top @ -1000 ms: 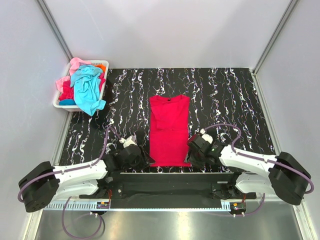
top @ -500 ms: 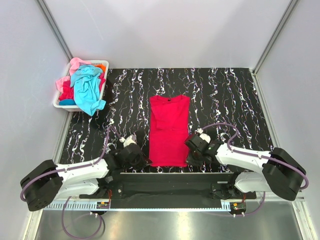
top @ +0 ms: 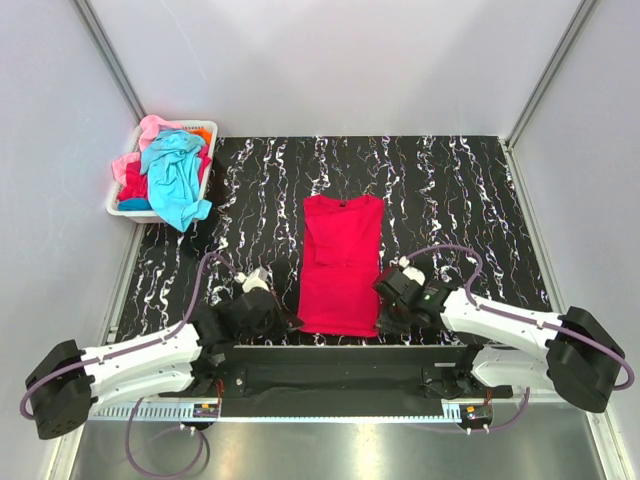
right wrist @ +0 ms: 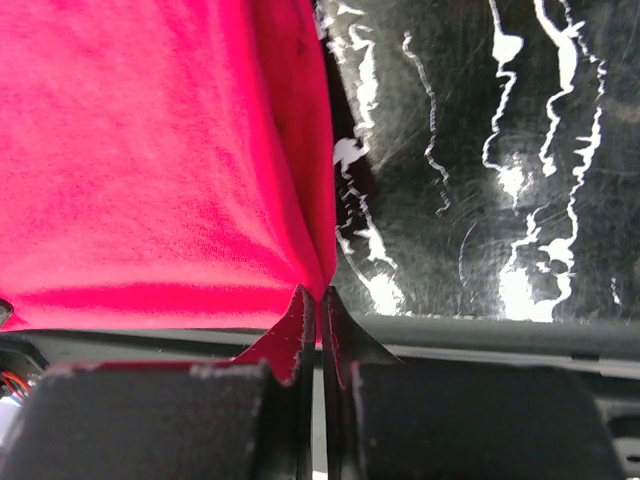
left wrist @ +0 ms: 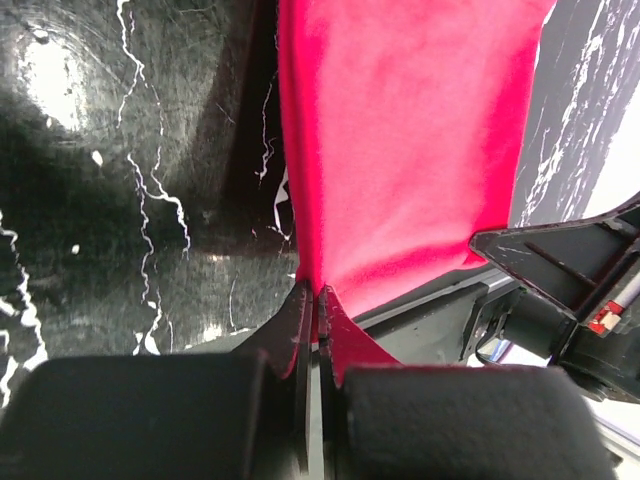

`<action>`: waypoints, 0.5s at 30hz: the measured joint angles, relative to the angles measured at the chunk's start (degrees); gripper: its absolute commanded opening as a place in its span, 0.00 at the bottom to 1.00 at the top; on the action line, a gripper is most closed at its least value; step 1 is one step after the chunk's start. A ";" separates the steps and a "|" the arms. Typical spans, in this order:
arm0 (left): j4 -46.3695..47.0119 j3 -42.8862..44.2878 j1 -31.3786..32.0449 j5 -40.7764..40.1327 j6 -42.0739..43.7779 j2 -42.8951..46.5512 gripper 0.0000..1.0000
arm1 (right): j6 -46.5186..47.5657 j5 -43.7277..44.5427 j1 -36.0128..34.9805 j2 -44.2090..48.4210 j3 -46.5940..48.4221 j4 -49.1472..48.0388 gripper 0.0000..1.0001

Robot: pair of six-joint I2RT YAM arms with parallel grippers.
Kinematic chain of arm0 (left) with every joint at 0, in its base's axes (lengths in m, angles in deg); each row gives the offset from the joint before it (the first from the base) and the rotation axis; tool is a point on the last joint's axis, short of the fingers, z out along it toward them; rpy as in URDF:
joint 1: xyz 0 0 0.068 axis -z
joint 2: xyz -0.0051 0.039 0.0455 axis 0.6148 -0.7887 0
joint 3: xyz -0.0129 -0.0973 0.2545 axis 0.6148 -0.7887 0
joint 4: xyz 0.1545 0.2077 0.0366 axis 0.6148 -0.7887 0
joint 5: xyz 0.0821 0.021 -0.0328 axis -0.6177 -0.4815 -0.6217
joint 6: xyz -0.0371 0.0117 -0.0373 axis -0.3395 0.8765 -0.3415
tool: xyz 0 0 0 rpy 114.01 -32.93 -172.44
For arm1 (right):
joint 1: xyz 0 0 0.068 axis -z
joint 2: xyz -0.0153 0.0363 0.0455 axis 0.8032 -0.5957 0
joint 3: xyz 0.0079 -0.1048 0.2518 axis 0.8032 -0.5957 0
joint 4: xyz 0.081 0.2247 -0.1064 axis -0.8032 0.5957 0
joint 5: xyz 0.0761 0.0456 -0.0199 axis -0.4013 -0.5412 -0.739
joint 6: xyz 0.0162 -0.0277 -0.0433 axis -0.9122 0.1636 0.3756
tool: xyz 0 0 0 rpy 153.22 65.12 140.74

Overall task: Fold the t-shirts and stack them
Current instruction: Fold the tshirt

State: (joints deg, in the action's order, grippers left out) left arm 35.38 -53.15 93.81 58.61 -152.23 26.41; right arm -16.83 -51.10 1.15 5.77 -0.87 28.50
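Observation:
A crimson-red t-shirt (top: 341, 262), sides folded in to a long strip, lies in the middle of the black marbled table (top: 450, 200), collar away from me. My left gripper (top: 290, 323) is shut on its near left hem corner (left wrist: 318, 285). My right gripper (top: 382, 320) is shut on the near right hem corner (right wrist: 318, 280). Both corners are lifted a little off the table. More t-shirts, turquoise (top: 175, 180), pink (top: 150, 130) and orange (top: 203, 133), are heaped in the white basket (top: 125, 208) at the far left.
The turquoise cloth hangs over the basket's near rim onto the table. Grey walls close in the table on three sides. The arms' black base rail (top: 340, 365) runs along the near edge, just in front of the shirt's hem.
Both grippers went from open to shut on the red shirt's near hem corners. The shirt lies in about the same place and its hem has risen.

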 measured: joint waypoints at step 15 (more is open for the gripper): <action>-13.62 16.35 0.87 -10.97 4.39 -2.12 0.00 | 6.19 10.56 -0.70 1.20 17.49 13.09 0.00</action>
State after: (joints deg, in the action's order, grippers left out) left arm 21.76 -36.80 94.69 47.64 -147.84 24.29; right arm -10.64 -40.54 0.45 6.97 16.62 41.59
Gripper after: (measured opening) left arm 0.019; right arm 0.019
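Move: The red t-shirt's near folded edge is already pinched at both corners and slightly raised; its collar end lies about 34 cm ahead of the left hand and 10 cm to its right, some 4 cm lower. The edge of the upper layer crosses the shirt about 17 cm ahead of that hand, also 10 cm to its right. From the right hand, the collar end is about 34 cm ahead and 9 cm left, and the layer edge 17 cm ahead and 9 cm left, both some 2 cm lower. The t-shirt's near edge stays pinched between both shut grippers as they lift it together and carry it forward towards the collar end, first straight up, then up and forward. The left hand rises about 7 cm and goes 4 cm forward; the right climbs a little more, and both tilt their fingertips forward by roughly 10 degrees. ##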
